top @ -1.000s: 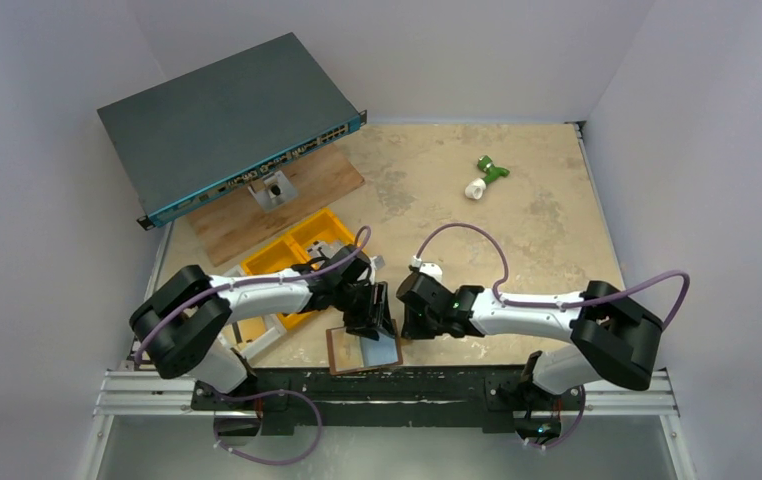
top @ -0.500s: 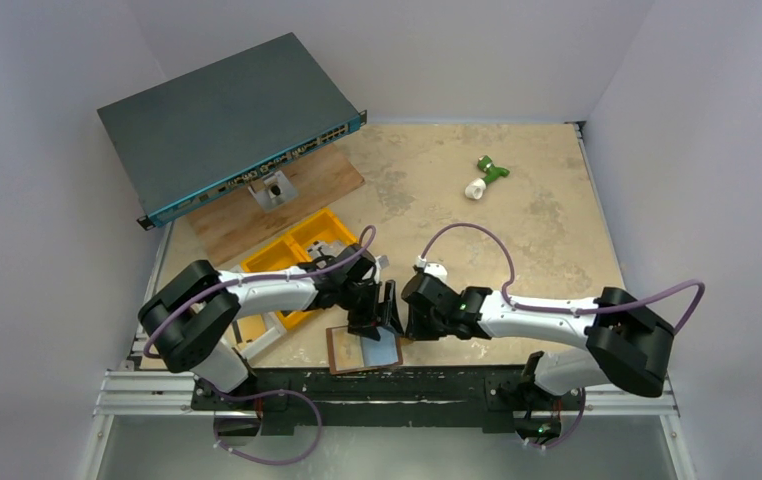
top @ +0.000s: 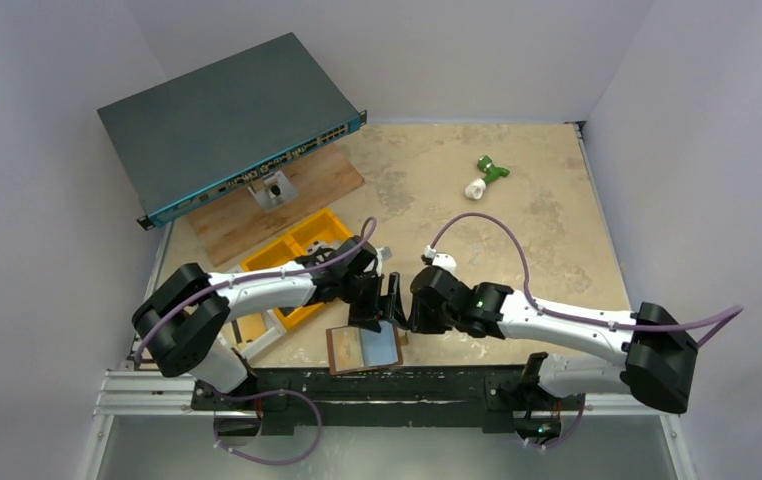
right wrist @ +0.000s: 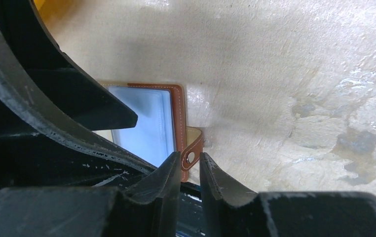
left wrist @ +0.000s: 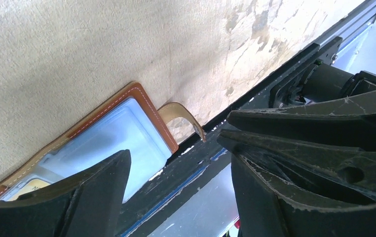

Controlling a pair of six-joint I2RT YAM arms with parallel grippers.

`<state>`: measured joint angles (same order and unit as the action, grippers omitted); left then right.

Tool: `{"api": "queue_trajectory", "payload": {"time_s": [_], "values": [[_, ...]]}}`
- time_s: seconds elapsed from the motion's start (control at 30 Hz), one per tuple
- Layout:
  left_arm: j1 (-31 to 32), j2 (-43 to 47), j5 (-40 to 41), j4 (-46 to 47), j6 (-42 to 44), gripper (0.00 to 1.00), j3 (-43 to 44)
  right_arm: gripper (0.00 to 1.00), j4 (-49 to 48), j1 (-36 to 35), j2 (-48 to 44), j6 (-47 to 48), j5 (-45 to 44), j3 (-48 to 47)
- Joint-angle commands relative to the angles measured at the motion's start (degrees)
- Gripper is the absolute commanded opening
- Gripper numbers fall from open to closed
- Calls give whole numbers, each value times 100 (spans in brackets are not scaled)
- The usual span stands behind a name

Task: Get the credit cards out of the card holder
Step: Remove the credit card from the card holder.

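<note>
The brown card holder (top: 340, 350) lies open and flat at the table's near edge, with a pale blue credit card (top: 382, 347) on its right half. In the left wrist view the card (left wrist: 119, 136) lies inside the leather rim (left wrist: 149, 106), and the snap tab (left wrist: 183, 114) curls up beside it. My left gripper (top: 379, 308) hovers just over the holder, open and empty (left wrist: 176, 165). My right gripper (top: 409, 318) is at the holder's right edge. Its jaws stand a narrow gap apart (right wrist: 191, 165) with the tab (right wrist: 192, 150) below them. They do not pinch it.
A yellow bin (top: 292, 262) sits just behind my left arm. A wooden board (top: 287, 200) and a tilted network switch (top: 227, 120) are at the back left. A green and white object (top: 485, 177) lies at the back right. The metal rail (top: 437, 378) borders the holder.
My left gripper's jaws have spread wider above the card holder. My right arm has risen, and its jaws have parted slightly above the tab.
</note>
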<state>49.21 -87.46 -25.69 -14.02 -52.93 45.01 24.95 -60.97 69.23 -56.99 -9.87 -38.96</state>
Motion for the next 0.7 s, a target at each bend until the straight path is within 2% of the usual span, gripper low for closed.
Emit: {"api": "queue_trajectory", "payload": {"time_s": [0.0, 0.07, 0.2, 0.37, 0.5, 0.67], "values": [[18, 229, 60, -130, 154, 74, 239, 22, 327, 6, -226, -37, -286, -336], [14, 358, 247, -336, 191, 74, 265, 22, 446, 6, -272, -16, -412, -427], [1, 853, 1119, -1223, 314, 73, 302, 24, 393, -30, -301, 152, -385, -576], [-12, 1692, 1931, -2061, 288, 68, 6, 25, 77, -204, -251, 146, -211, -639], [-61, 2210, 2187, -2330, 177, 57, -402, 26, -264, -480, 48, 114, -81, -781], [-124, 2451, 2321, -2325, 42, 35, -870, 25, -995, -673, 652, 72, 333, -885]]}}
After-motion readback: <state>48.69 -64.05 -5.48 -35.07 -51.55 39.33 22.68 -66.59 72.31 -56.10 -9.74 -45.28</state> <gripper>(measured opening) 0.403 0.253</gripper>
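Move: The credit card in the holder's left half lies about 8 cm to the left hand's left, 2 cm nearer the base and 5 cm below; the empty blue pocket is about 1 cm left of that hand and 2 cm back, the yellow tray some 16 cm left and 15 cm out. From the right hand, the blue pocket is about 6 cm left, level and 5 cm below, with the card 13 cm left and the strap 2 cm left, both level with it. Clear of the card holder, the left hand sweeps about 10 cm left above it, from over the blue pocket to over the card, arching up some 3 cm before sinking about half of that. Its rightward-slanting fingers swing steeper towards vertical and close to roughly half their gap. The right hand, its fingers nearly shut, first rises about 3 cm, then swings some 5 cm left over the blue pocket. ##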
